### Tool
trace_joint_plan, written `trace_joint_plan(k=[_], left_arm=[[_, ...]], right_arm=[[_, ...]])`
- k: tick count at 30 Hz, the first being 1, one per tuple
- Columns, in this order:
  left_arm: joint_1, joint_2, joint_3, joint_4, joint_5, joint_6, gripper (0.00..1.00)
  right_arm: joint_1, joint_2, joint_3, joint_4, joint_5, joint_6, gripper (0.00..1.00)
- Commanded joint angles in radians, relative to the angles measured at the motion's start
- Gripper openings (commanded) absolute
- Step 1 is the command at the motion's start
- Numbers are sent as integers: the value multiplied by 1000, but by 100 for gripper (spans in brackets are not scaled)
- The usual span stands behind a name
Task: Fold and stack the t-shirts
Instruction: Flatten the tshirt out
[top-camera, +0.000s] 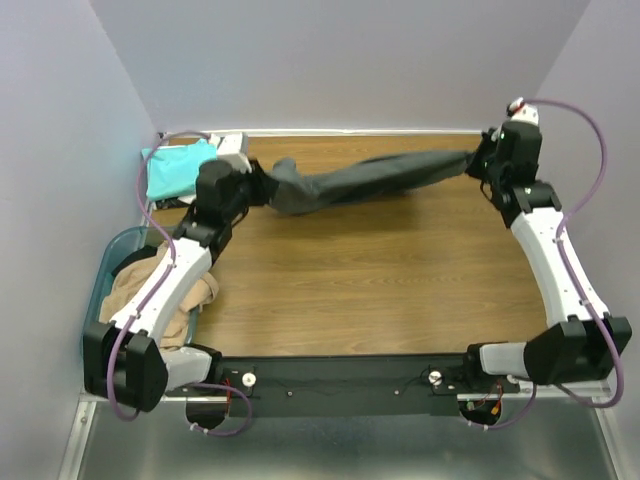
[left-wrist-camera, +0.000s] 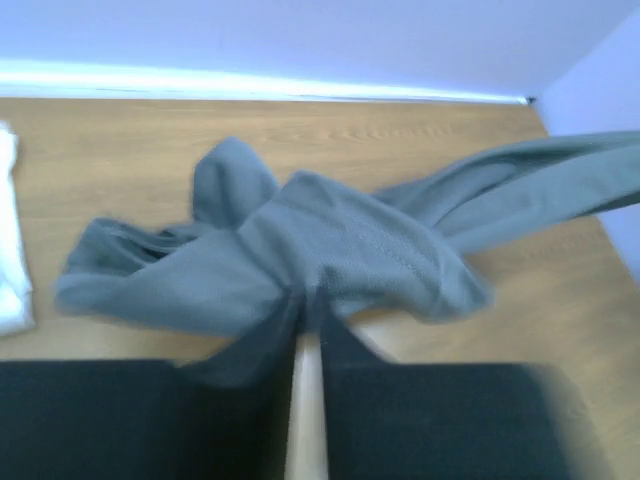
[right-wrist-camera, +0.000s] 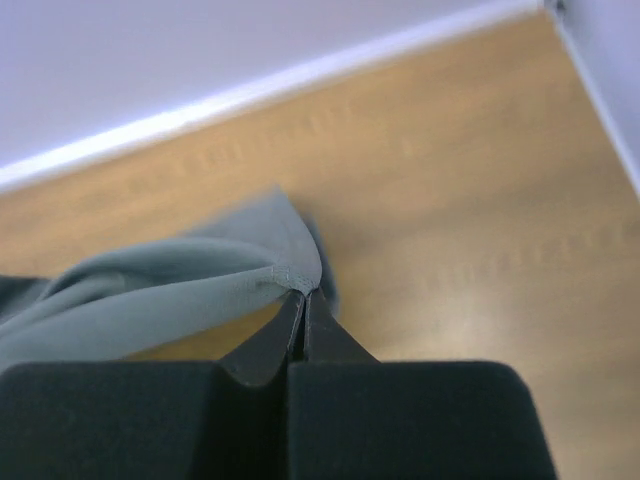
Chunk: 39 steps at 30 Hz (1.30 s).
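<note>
A dark grey t-shirt (top-camera: 360, 180) hangs as a twisted band across the far half of the table, strung between both grippers. My left gripper (top-camera: 262, 190) sits at its bunched left end; in the left wrist view the fingers stand a narrow slit apart with the dark grey t-shirt (left-wrist-camera: 300, 250) drawn in between the tips of my left gripper (left-wrist-camera: 308, 318). My right gripper (right-wrist-camera: 304, 292) is shut on a hemmed corner of the dark grey t-shirt (right-wrist-camera: 180, 285) near the back right corner, which is my right gripper (top-camera: 478, 160) in the top view. A teal t-shirt (top-camera: 178, 168) and a white t-shirt (top-camera: 232, 146) lie at the back left. A tan t-shirt (top-camera: 128, 288) fills the basket.
A blue-green plastic basket (top-camera: 108, 252) stands off the table's left side beside the left arm. The back wall and side walls close in the wooden table (top-camera: 380, 290). A white t-shirt's edge (left-wrist-camera: 10, 240) shows at the left of the left wrist view.
</note>
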<state>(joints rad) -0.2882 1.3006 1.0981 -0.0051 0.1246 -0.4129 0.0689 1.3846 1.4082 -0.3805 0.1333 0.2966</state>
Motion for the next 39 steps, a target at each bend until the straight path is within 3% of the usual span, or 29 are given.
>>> trace_joint_plan(k=[1,2,3,5,6,10,17,24,32,39], left_arm=[[-14,-75,-308,-138,60,-111,44],[-16,-139,-411,-168,60,-137,47],[-17,-177,-452,-194,56,-153,48],[-25,-302,-510,-254,35,-219,61],[-25,-338,-533,-248,46,-230,62],[-26,-364,-474,-297,21,-271,66],[-31,-109,-357,-262,-40,-205,67],[-115,133,-204,-237,-63,-139,65],[-245,388,26,-372,-200,-75,64],[-301,462,88,-489,-335,-78,63]], right_arm=[[-3,-99,-239,-54,23,44,1],[-3,-114,-285,-58,26,55,1],[-4,-128,-376,-66,25,64,1],[-4,-154,-451,-67,8,82,1],[-4,-168,-478,-67,3,102,1],[-4,-151,-549,-66,-41,128,1],[-4,-70,-520,-66,-80,130,1],[-3,-68,-522,-63,-81,128,1],[-3,-84,-546,-63,-92,139,1],[-4,-85,-557,-63,-92,145,1]])
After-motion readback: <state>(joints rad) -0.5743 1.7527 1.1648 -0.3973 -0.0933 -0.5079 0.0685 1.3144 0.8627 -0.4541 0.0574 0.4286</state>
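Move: The grey t-shirt is stretched in the air between the hands. Its middle lies about 18 cm right, 4 cm ahead and 6 cm below the left gripper, and some 19 cm left of the right gripper, level with it fore and aft and 8 cm lower. From the left gripper, the folded turquoise shirt is roughly 16 cm ahead, 22 cm left and 25 cm down, the basket 18 cm back, 29 cm left and 27 cm down. Keep the t-shirt's right edge pinched and sweep the right gripper down some 22 cm and back 11, then hold. With the left, finish opening to free the cloth while dropping down and back; bob up slightly, then swing right and forward and sink with open fingers close over the t-shirt's bunched left part, fingers tilting down nearly 40 degrees. ##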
